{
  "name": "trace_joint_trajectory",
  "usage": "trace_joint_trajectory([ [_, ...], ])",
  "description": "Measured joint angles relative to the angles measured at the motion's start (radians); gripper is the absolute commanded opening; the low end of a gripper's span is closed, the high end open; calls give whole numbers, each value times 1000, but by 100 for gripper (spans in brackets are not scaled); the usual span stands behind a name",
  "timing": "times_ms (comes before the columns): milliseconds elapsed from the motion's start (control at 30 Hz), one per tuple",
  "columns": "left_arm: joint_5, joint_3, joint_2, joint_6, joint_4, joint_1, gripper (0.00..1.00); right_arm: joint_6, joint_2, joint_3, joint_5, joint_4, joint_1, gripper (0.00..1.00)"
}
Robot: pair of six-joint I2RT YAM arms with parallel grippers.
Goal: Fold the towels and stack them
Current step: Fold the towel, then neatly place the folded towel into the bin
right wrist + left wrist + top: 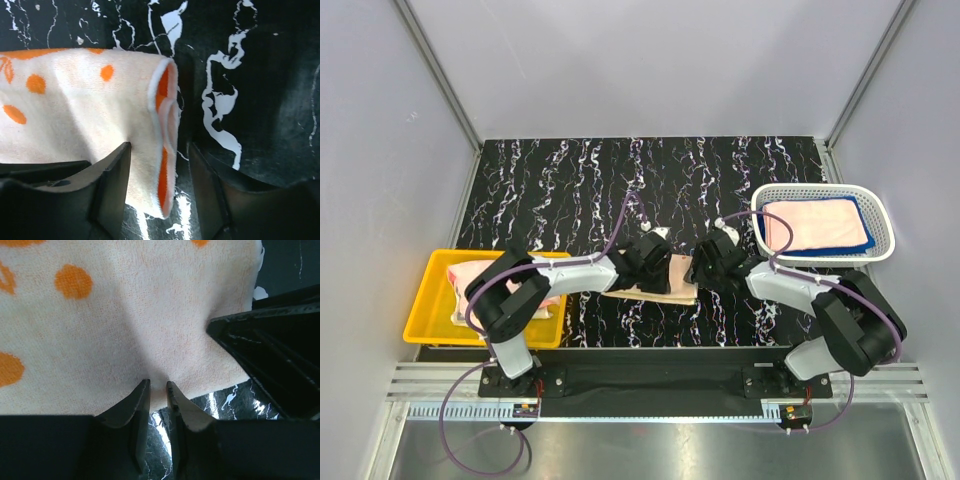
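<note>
A beige towel [665,280] with orange dots lies folded on the black marbled table [570,190], between my two grippers. In the left wrist view my left gripper [156,382] is nearly shut, its tips pinching the near edge of the beige towel [150,315], which puckers there. My right gripper [160,146] stands open astride the folded end of the towel [85,115]. Its left finger [112,175] rests against the cloth and its right finger [210,185] stands apart on the table. More towels show: a pink one [810,222] on a blue one [860,240], and a pink one [470,272].
The white mesh basket [882,215] at the right holds the pink and blue towels. The yellow bin [425,310] at the left holds the other pink towel. The left arm [570,272] and right arm [790,285] reach in low over the table's near half.
</note>
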Motion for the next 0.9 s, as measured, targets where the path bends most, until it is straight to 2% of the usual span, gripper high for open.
trace_joint_trajectory([
  [100, 0, 0, 1, -12, 13, -8, 24, 12, 17, 3, 0, 23, 17, 49],
  [133, 0, -2, 1, -15, 18, -11, 24, 21, 31, 9, 2, 32, 25, 42],
  [167, 0, -4, 1, -18, 20, -14, 24, 22, 35, 11, 1, 36, 32, 42],
  [200, 0, -5, 1, -19, 20, -16, 23, 26, 45, 16, 2, 41, 39, 28],
  [367, -14, -5, -17, -21, -5, -19, 24, 47, 76, 31, 20, 38, 56, 1],
  [500, -69, 10, -113, -16, -114, -19, 24, 32, 74, 59, 51, -36, 58, 0],
  [633, -142, 67, -288, 9, -246, -19, 25, -39, 68, 135, 114, -188, 58, 0],
  [733, -187, 103, -440, 44, -312, -12, 26, -125, 60, 236, 214, -318, 58, 0],
  [900, -246, 98, -642, 104, -386, 2, 27, -282, 19, 362, 369, -429, 24, 0],
])
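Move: The folded towel's right end lies between the right hand's open fingers, its middle roughly 1 cm ahead, level sideways and 1 cm lower. From there the white basket's middle is some 36 cm right and 15 cm ahead. The left fingers are on the towel near its near edge; the towel's middle is about 4 cm left and 2 cm ahead of them, 1 cm lower. The right hand pinches the towel's right end, lifting about 8 cm rightward; the left rises 20 cm away. ##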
